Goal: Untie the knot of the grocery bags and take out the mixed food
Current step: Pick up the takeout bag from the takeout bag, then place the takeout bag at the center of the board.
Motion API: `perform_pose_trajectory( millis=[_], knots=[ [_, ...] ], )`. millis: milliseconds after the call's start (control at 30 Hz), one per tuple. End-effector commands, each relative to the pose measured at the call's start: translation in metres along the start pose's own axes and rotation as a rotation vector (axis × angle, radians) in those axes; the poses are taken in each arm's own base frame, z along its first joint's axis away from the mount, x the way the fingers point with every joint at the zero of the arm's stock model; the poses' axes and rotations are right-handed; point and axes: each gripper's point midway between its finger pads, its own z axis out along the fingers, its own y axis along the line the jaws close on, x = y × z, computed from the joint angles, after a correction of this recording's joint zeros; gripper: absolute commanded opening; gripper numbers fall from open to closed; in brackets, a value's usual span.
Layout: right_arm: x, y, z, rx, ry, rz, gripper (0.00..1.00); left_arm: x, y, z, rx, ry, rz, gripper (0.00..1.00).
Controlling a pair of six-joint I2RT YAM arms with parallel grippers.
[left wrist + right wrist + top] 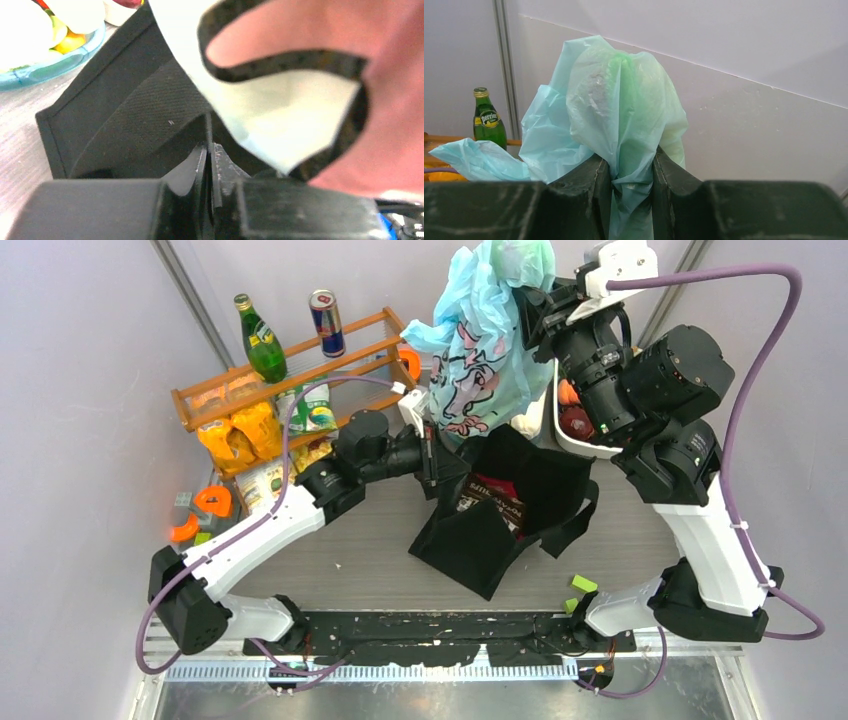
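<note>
My right gripper (pixel 631 165) is shut on a bunched part of the light-blue plastic bag (pixel 619 105) and holds it up above the table; something green shows through the thin plastic. In the top view this bag (pixel 480 340), printed with pink figures, hangs from the right gripper (pixel 532 302) over the black tote (pixel 500 540). The tote lies open, with a dark snack packet (pixel 493 494) inside. My left gripper (pixel 209 150) is shut on the tote's fabric rim (pixel 125 110); from above it (pixel 436 455) sits at the tote's left edge. I cannot make out a knot.
A wooden rack (pixel 290 370) at the back left carries a green bottle (pixel 262 340), a drink can (pixel 327 323) and yellow crisp packs (pixel 240 435). A white bowl of fruit (pixel 572 415) stands under the right arm. Orange pieces (pixel 212 502) lie at the left edge, green bits (pixel 582 585) near the front.
</note>
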Motion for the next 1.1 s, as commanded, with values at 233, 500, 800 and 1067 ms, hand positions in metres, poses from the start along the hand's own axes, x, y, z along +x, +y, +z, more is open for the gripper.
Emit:
perform_pose_trajectory(
  millis=[233, 500, 800, 1067],
  knots=[
    [-0.035, 0.035, 0.02, -0.121, -0.172, 0.169, 0.05, -0.022, 0.026, -0.1, -0.239, -0.169, 0.211, 0.98],
    [-0.018, 0.093, 0.043, -0.246, -0.137, 0.183, 0.05, -0.023, 0.064, -0.208, -0.578, -0.122, 0.315, 1.0],
    [0.082, 0.181, 0.061, -0.377, 0.085, 0.223, 0.05, -0.055, 0.036, -0.268, -0.673, -0.339, 0.447, 1.0],
    [0.181, 0.253, 0.018, -0.515, 0.324, 0.328, 0.05, -0.067, 0.0, -0.297, -0.64, -0.526, 0.512, 0.99]
  ],
)
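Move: The right hand holds the blue takeout bag, its middle about 14 cm below and 3 cm left of the pads. The bare table it is carried to lies some 24 cm left, 6 cm back and 62 cm down. The black bag stands about 6 cm back, 4 cm right and 51 cm below; the brown chip bag is 33 cm left, 4 cm ahead and 61 cm down. From the left hand, shut on the black bag's rim, the takeout bag is about 6 cm ahead, 3 cm right and 17 cm up. The left fingers open wide and let go of the black bag's rim, and that hand draws away some 27 cm left, later rising and easing back, while it turns about 40 degrees counter-clockwise. The right hand keeps its pinch on the takeout bag, swinging it left about 22 cm and down 20, ever steeper, off the black bag towards the bare table, tipping down and turning counter-clockwise by 20-odd degrees. ##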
